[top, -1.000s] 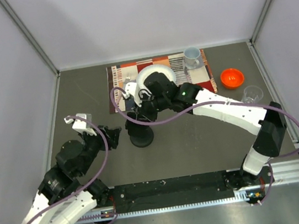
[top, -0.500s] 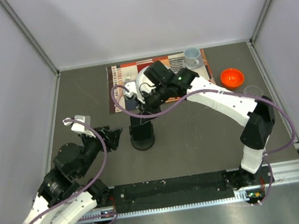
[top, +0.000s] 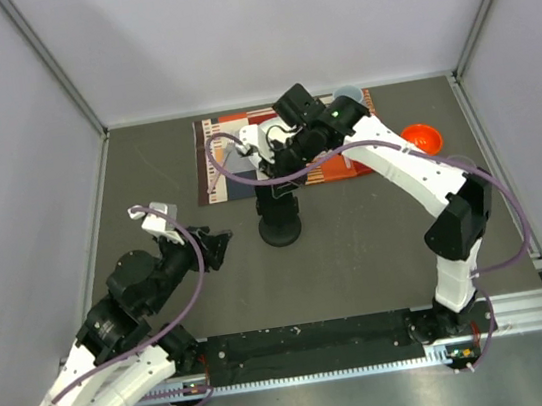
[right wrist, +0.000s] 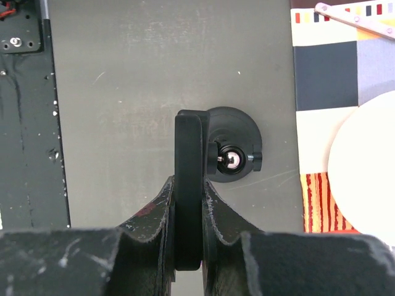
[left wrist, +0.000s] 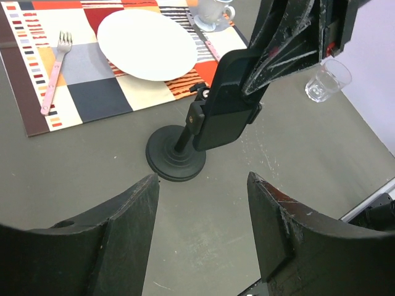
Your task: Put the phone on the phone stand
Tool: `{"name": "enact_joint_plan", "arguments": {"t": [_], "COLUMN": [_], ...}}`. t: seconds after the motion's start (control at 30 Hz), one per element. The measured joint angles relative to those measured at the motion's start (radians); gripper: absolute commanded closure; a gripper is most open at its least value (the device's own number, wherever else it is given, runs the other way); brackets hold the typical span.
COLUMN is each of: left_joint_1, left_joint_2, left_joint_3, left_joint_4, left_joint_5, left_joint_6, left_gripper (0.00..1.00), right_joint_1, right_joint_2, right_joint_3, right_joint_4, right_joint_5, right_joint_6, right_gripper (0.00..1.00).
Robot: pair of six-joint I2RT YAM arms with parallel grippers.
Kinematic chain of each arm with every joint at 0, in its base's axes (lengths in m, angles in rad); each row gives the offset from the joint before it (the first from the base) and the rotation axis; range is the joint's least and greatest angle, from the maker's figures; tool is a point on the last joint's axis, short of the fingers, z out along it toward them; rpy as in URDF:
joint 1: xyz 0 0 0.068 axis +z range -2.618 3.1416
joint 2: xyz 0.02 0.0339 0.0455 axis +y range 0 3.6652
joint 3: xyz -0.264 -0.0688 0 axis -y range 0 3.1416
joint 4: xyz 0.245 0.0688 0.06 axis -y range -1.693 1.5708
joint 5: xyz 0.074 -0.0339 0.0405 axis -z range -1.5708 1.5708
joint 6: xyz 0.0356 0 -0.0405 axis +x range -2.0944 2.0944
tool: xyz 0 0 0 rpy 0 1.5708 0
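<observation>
The phone (left wrist: 225,105) is a flat black slab held upright, its back against the head of the phone stand (left wrist: 176,161). My right gripper (right wrist: 188,183) is shut on the phone's upper part, one finger on each face. The right wrist view shows the phone edge-on beside the stand's ball joint (right wrist: 231,159). From above, the stand's round base (top: 282,230) sits on the grey table, just in front of the placemat. My left gripper (left wrist: 202,179) is open and empty, high over the table on the near left side of the stand (top: 219,249).
A patterned placemat (left wrist: 92,98) lies behind the stand with a white plate (left wrist: 147,43), a pink fork (left wrist: 54,74) and a cup (left wrist: 213,11). A clear glass (left wrist: 327,80) stands to the right. An orange bowl (top: 425,137) sits at the far right.
My right gripper has moved right and away with the phone, and the stand has shifted with it. My left gripper has crept forward a little toward the stand.
</observation>
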Motion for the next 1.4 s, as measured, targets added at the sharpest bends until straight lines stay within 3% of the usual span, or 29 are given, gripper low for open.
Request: {"name": "enact_joint_plan", "arguments": {"t": [0.33, 1.0, 1.03, 1.13, 1.3, 1.33, 1.37, 1.4], "left_joint_1": [0.0, 0.0, 0.0, 0.0, 0.0, 0.0, 0.0, 0.0], "left_joint_2": [0.035, 0.057, 0.057, 0.058, 0.07, 0.073, 0.076, 0.077], "left_joint_3": [-0.006, -0.018, -0.018, -0.018, -0.019, -0.019, -0.019, -0.019], "left_joint_4": [0.023, 0.044, 0.044, 0.047, 0.054, 0.056, 0.059, 0.061], "left_joint_5": [0.053, 0.113, 0.113, 0.116, 0.12, 0.124, 0.127, 0.13], "left_joint_6": [0.004, 0.008, 0.008, 0.01, 0.015, 0.015, 0.017, 0.018], "left_gripper": [0.35, 0.35, 0.35, 0.35, 0.35, 0.35, 0.35, 0.35], "right_joint_1": [-0.055, -0.114, -0.115, -0.116, -0.115, -0.115, -0.115, -0.115], "right_joint_2": [0.097, 0.171, 0.173, 0.182, 0.2, 0.201, 0.201, 0.2], "right_joint_3": [0.13, 0.195, 0.196, 0.21, 0.214, 0.212, 0.212, 0.211], "right_joint_4": [-0.125, -0.181, -0.182, -0.191, -0.2, -0.195, -0.188, -0.182], "right_joint_5": [-0.117, -0.267, -0.269, -0.27, -0.246, -0.227, -0.21, -0.196], "right_joint_6": [-0.061, -0.028, -0.028, -0.024, 0.013, 0.023, 0.032, 0.042], "right_gripper": [1.0, 1.0, 0.89, 0.7, 0.48, 0.26, 0.15, 0.14]}}
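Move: The right gripper still holds the phone against the phone stand's holder; the stand's middle lies about 4 cm ahead of that hand, 1 cm to its left and some 10 cm below. The plate is roughly 27 cm ahead of the right hand, 3 cm to its right and 20 cm down. From the open, empty left hand the stand is about 14 cm ahead, 12 cm right and 14 cm lower. Keep the right gripper's hold on the phone at the stand and tip the wrist about 15 degrees, top of the phone forward onto the holder, easing forward only a centimetre or so. Then open the fingers wide, edging slightly forward and down. Meanwhile drift the open left gripper about 3 cm right towards the stand, turning it slightly clockwise. ##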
